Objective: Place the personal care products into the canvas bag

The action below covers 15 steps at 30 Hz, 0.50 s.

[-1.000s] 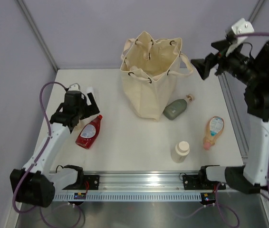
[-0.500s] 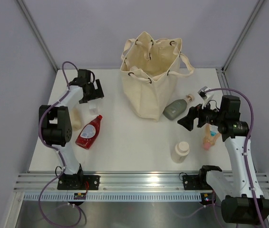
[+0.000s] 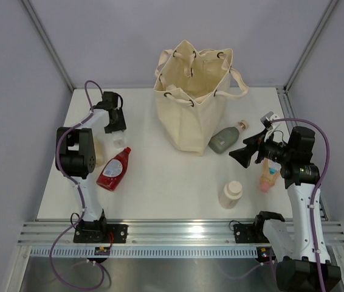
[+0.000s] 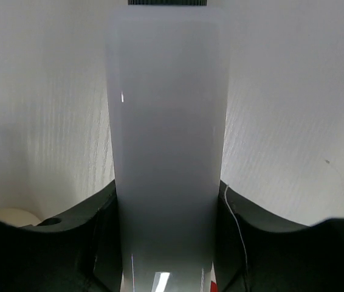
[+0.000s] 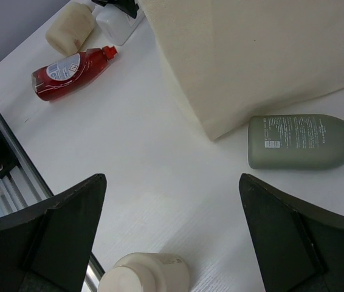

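Observation:
In the left wrist view a white rectangular bottle (image 4: 166,121) fills the space between the fingers of my left gripper (image 4: 167,194), and both jaws press on its sides. From above, that gripper (image 3: 116,125) sits at the table's far left over the white bottle (image 3: 121,140). My right gripper (image 3: 242,155) hangs open above the table with nothing between its jaws (image 5: 172,176). Near it lie a grey-green bottle (image 3: 223,140) and a cream squat bottle (image 3: 230,193). A red flat bottle (image 3: 113,169) lies at the left. The canvas bag (image 3: 193,91) stands open at the back.
A beige bottle (image 3: 97,152) lies beside the red one. A clear bottle with pink (image 3: 272,173) lies partly hidden under my right arm. The table's right edge and a metal frame post (image 3: 290,115) run just behind the right arm.
The left jaws have closed onto the white bottle. The right arm came down from high at the back right to low over the table's right side.

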### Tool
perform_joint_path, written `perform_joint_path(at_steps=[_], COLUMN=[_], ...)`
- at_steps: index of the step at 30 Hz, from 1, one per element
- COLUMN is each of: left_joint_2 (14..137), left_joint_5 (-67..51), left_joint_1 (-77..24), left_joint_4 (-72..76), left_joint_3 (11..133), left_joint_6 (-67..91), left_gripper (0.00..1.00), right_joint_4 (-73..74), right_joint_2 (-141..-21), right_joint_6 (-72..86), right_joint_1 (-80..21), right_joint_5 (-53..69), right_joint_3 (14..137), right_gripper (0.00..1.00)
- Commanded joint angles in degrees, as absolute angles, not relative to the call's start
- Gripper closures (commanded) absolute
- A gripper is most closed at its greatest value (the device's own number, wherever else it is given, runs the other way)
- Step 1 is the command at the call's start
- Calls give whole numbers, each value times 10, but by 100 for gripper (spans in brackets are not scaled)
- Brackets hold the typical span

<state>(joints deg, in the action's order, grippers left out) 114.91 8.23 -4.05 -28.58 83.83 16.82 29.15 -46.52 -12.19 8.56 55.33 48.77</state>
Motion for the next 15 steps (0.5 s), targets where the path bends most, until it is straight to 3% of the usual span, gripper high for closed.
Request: perform_joint_path(at_steps=[1, 7, 15], left_joint_2=[1068, 882, 672], left_joint_5=[63, -73, -126], left_joint_1=[-36, -41, -98], left_joint_4=[-234, -171, -106], left_joint_3=[808, 733, 696], left_joint_6=[150, 154, 242], left_gripper=[100, 100, 100], right_joint_4=[258, 252, 241], right_joint_2=[-446, -431, -422], right_joint_6=[-114, -105, -91], right_joint_1=[100, 126, 149], right_joint_5=[594, 603, 614], right_joint_3=[484, 478, 471], right_gripper=[0, 1, 1])
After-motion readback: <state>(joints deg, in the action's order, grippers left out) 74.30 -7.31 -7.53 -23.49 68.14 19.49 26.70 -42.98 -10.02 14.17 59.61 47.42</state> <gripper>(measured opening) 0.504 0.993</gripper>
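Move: The left hand already grips the white bottle at table level. The canvas bag stands roughly level with that hand and some 29 cm to its right, its middle about 14 cm higher. The red bottle lies about 18 cm back and 1 cm right of the hand; the beige bottle 11 cm back and 7 cm left. From the right hand, the bag is about 21 cm ahead, 15 cm left and 6 cm lower. Back along the table first, by about 4 cm and barely rising, the left hand then swings up fast and to the right towards the canvas bag, lifting the white bottle some 20 cm and ending 8 cm back and 7 cm right. The fingers keep their pinch while the wrist tips their points up from steeply down by nearly 30 degrees. ##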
